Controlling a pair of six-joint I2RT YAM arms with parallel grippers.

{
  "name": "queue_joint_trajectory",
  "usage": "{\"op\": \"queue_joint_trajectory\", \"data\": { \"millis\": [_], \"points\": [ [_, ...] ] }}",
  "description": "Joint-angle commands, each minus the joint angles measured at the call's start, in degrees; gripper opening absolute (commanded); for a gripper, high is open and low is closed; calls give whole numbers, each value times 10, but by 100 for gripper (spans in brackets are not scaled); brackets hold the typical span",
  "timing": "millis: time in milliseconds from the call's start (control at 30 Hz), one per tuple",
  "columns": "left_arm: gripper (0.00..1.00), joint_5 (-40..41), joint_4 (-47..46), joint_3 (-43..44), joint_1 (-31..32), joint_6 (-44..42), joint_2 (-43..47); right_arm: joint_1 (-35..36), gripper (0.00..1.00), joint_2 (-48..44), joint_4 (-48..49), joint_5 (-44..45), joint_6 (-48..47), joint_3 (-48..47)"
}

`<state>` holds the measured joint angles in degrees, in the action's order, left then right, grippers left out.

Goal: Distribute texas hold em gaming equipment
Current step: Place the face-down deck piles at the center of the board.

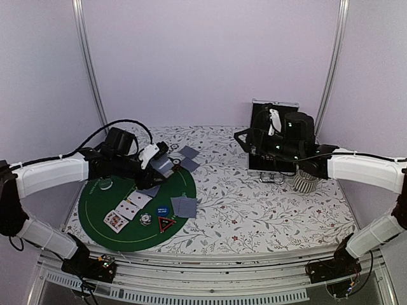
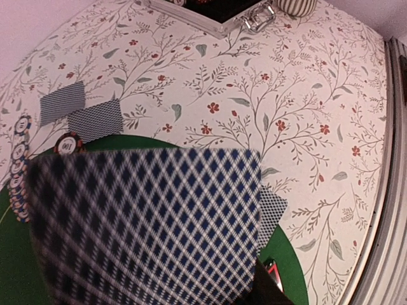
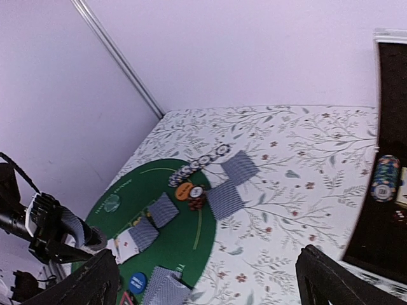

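My left gripper (image 1: 158, 166) is shut on a stack of grey-blue-backed playing cards (image 2: 146, 229), held over the far edge of the green mat (image 1: 102, 216). The stack covers the lower left and middle of the left wrist view and hides the fingers. Two face-down cards (image 2: 82, 111) lie beyond the mat, and another pair (image 1: 184, 206) lies at its right edge. A row of striped poker chips (image 3: 197, 166), an orange disc (image 3: 184, 190) and a short chip stack (image 3: 198, 196) sit on the mat's far side. A blue disc (image 1: 162, 208) and the red-edged triangular marker (image 1: 166, 223) lie near face-up cards (image 1: 127, 210). My right gripper (image 3: 210, 286) hangs open and empty beside the case.
The silver-and-black case (image 1: 273, 149) stands open at the back right, with chips (image 3: 386, 178) inside. A ribbed cup (image 1: 306, 181) stands beside it. A flowered cloth (image 1: 254, 203) covers the table.
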<state>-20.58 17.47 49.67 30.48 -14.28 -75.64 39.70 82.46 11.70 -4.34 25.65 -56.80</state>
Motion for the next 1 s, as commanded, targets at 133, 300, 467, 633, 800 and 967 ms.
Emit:
{"op": "queue_joint_trajectory", "data": {
  "millis": [133, 300, 467, 633, 800, 967],
  "points": [
    [35, -40, -7, 137, 63, -27, -170, -35, 99, -97, -140, -117, -161, 35],
    [37, -49, 36, 279, 68, -54, -309, -56, 99, -102, -173, -152, -153, 42],
    [40, -35, 118, 419, 80, -81, -458, -76, 99, -102, -187, -147, -149, 52],
    [44, -28, 151, 491, 88, -98, -539, -119, 99, -118, -195, -144, -123, 70],
    [57, -19, 180, 528, 101, -127, -582, -128, 99, -121, -198, -145, -123, 80],
    [71, -18, 224, 560, 109, -159, -612, -128, 99, -119, -205, -143, -122, 77]
  ]
}}
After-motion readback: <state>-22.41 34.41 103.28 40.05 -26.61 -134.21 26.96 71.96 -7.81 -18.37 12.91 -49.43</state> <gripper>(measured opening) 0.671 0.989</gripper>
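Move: Held in the left hand, the face-down deck is bound for bare tablecloth just right of the green board, about 8 cm ahead of that hand, 17 to its right and 15 below. The nearer loose card lies some 7 cm beyond that spot and 10 to its left; the card pair on the board's rim lies about 12 cm nearer and 12 left of it. From the empty right hand the spot is roughly 7 cm ahead, 6 left and 25 below. Carrying the deck off above the board, the left hand sweeps about 16 cm right, bends forward some 8 cm on the way, then drops steeply to the cloth, nearly 14 cm lower in all, turning clockwise and pointing its fingers more downward. Its fingers spread around the deck during the drop and go on opening at the cloth. The right hand, open and empty, backs off to the right and sinks. ##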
